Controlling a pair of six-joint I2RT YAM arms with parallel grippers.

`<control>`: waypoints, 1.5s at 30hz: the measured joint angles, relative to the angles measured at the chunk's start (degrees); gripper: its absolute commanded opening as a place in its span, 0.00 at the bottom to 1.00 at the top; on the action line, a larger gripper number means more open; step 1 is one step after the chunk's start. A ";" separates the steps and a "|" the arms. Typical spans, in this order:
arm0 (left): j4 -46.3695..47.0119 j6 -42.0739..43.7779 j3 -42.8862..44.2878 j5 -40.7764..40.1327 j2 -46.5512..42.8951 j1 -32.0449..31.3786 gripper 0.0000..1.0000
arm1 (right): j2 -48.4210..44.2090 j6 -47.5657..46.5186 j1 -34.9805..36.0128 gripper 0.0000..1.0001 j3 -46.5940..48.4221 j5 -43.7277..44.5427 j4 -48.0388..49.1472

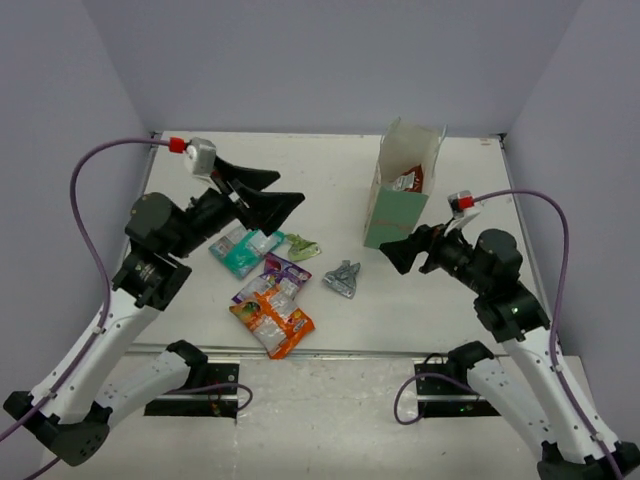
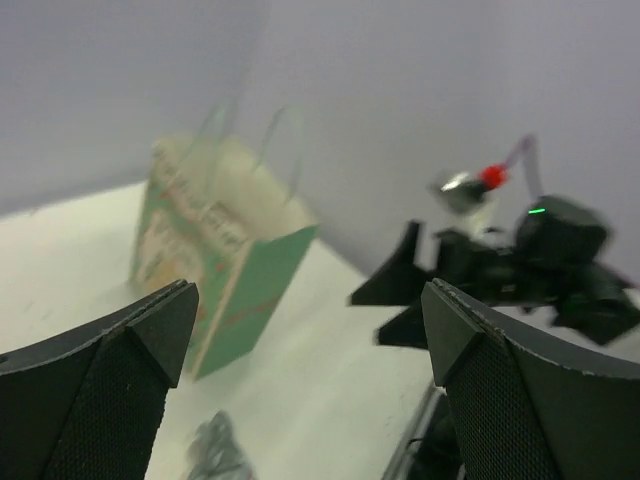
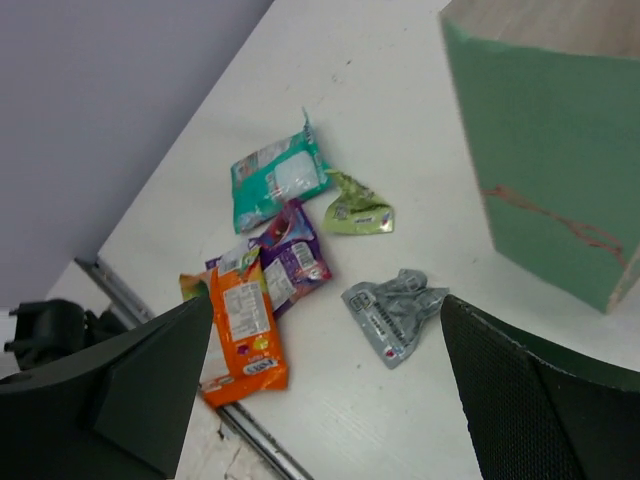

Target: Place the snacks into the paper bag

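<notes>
The mint-green paper bag (image 1: 398,205) stands open at the back right, with a red packet (image 1: 409,181) showing inside it. On the table lie a teal packet (image 1: 243,250), a small green one (image 1: 303,247), a silver one (image 1: 342,278), a purple one (image 1: 277,275) and an orange one (image 1: 276,322). My left gripper (image 1: 288,190) is open and empty, raised above the teal packet and facing the bag (image 2: 215,260). My right gripper (image 1: 394,253) is open and empty beside the bag's near corner, above the silver packet (image 3: 393,312).
In the right wrist view the teal (image 3: 275,180), green (image 3: 358,210), purple (image 3: 292,255) and orange (image 3: 245,335) packets lie left of the bag's wall (image 3: 550,170). The orange packet lies at the table's front edge by a metal rail (image 3: 255,440). Grey walls enclose the table.
</notes>
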 measured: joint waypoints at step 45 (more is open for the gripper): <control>-31.78 10.91 -16.06 -44.76 -11.23 0.02 1.00 | 54.80 8.72 29.44 0.99 -5.46 -7.93 31.52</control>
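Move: The orange snack bag lies about 27 cm to the right hand's left, 10 cm back and 27 cm below. At that level, the purple bag is 26 cm left and the silver bag 12 cm left, both about level ahead. From the left hand, the teal bag lies some 7 cm ahead, 11 cm left and 45 cm below; the purple bag is 1 cm back, 5 cm left. Right hand sweeps 19 cm left and 23 cm down towards the orange bag; left sinks 20 cm towards the teal. ##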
